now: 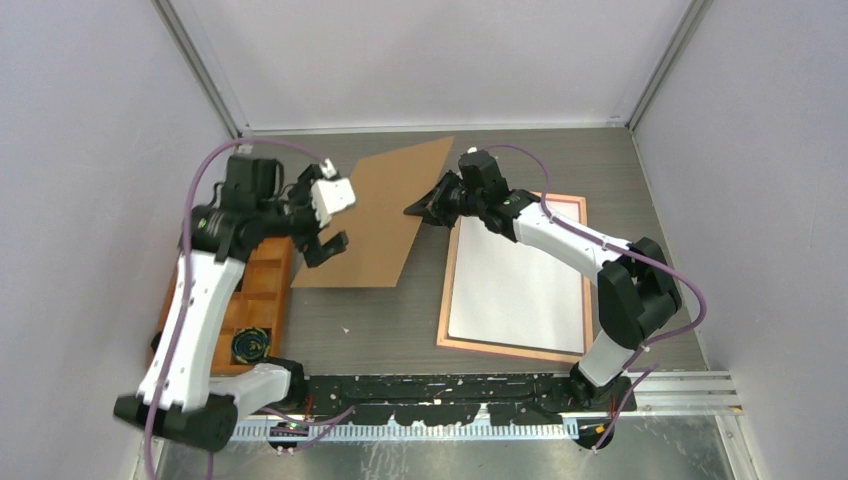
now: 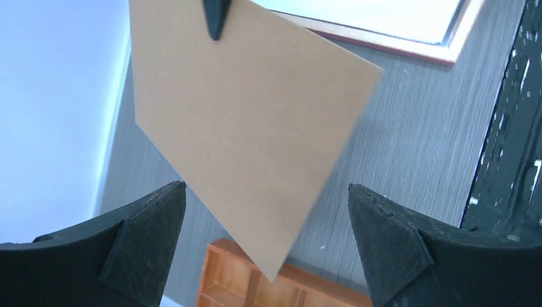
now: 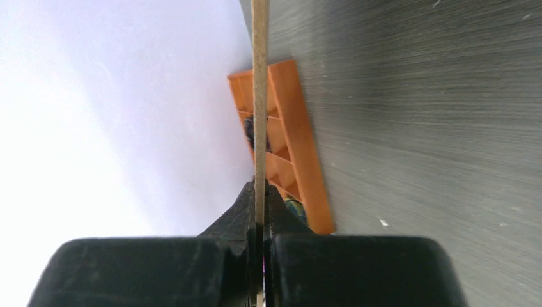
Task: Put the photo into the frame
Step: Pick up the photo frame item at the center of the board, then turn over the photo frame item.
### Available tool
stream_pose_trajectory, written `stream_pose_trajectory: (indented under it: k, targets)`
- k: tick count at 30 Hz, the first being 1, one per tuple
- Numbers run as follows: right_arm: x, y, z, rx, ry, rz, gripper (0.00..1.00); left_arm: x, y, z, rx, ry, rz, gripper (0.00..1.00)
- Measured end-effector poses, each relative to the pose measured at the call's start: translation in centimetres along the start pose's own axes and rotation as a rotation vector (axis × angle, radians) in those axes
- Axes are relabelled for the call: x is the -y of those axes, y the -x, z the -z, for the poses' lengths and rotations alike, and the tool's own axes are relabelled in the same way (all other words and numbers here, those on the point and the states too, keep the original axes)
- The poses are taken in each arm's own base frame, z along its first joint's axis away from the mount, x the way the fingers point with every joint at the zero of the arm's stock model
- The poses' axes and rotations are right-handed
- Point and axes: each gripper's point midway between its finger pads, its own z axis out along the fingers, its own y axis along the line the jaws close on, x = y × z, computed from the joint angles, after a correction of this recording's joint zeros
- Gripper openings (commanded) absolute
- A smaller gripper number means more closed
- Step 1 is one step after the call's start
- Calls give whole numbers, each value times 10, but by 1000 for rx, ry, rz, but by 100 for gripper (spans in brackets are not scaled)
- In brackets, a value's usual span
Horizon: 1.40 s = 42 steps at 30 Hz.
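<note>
The frame [image 1: 512, 350], a thin pinkish-brown border, lies flat on the right of the table. The photo [image 1: 515, 290] lies inside it with its white back up; its picture side is hidden. In the left wrist view the frame [image 2: 396, 46] and photo [image 2: 383, 16] show at the top. My right gripper [image 1: 415, 210] is shut on the right edge of the brown backing board [image 1: 385, 215], which hangs tilted over the table left of the frame. The right wrist view shows the board [image 3: 259, 96] edge-on, pinched in the gripper [image 3: 259, 192]. My left gripper [image 1: 318, 235] stands open by the board's left side, holding nothing.
An orange compartment tray [image 1: 262, 290] sits at the left edge, with a dark round item [image 1: 250, 345] in a near compartment. The board's lower corner [image 2: 275, 272] hangs above the tray [image 2: 233, 284]. Purple walls close in on both sides and the arm-base rail [image 1: 450, 395] runs along the near edge.
</note>
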Motion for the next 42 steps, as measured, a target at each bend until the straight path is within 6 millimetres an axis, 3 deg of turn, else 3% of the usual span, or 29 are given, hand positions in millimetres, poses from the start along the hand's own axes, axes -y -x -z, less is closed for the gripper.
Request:
stream_pose_trajectory:
  k: [3,6,12,17,24,31,34,37,42]
  targets:
    - [-9,2,2,13,43,-75,1,23,1,17,21,-8,-118,100]
    - [-14,0,10,17,76,-141,1,39,-10,17,8,-43,-189,98]
    - [-29,-6,38,19,142,-216,1,46,-25,8,11,-36,-292,90]
    - [-48,-8,56,24,211,-230,1,35,-29,-5,45,41,-390,66]
    - [-55,-16,60,11,238,-241,1,0,-1,-5,120,185,-528,32]
    - [-54,-11,61,37,239,-268,3,-7,-10,-18,110,228,-645,1]
    - [-48,-10,61,41,220,-304,21,-20,-2,-15,117,291,-688,1]
    - [-55,-12,68,30,247,-274,54,-29,3,-15,124,324,-675,0]
    - [-73,-36,108,-22,289,-48,83,-36,0,-24,116,307,-595,1]
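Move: The left hand is open. The middle of the brown backing board lies about 14 cm ahead, 7 cm to its right and 15 cm below, with the board's near edge almost straight under this hand. On the table, some 30 cm below, the frame with the photo lies 7 cm ahead and 40 cm right, the wooden tray 27 cm left and about level. The right hand already pinches the board's right edge; the middle is 3 cm ahead, 8 cm left, 6 cm below. The left fingers close on the backing board's near edge: this hand dips back and down about 4 cm, comes forward some 9 cm and up again, tipping up about 40 degrees. The right, still pinching, raises the board some 7 cm with about 20 degrees of roll, left side up, then opens only after the left has shut and draws up and back. ##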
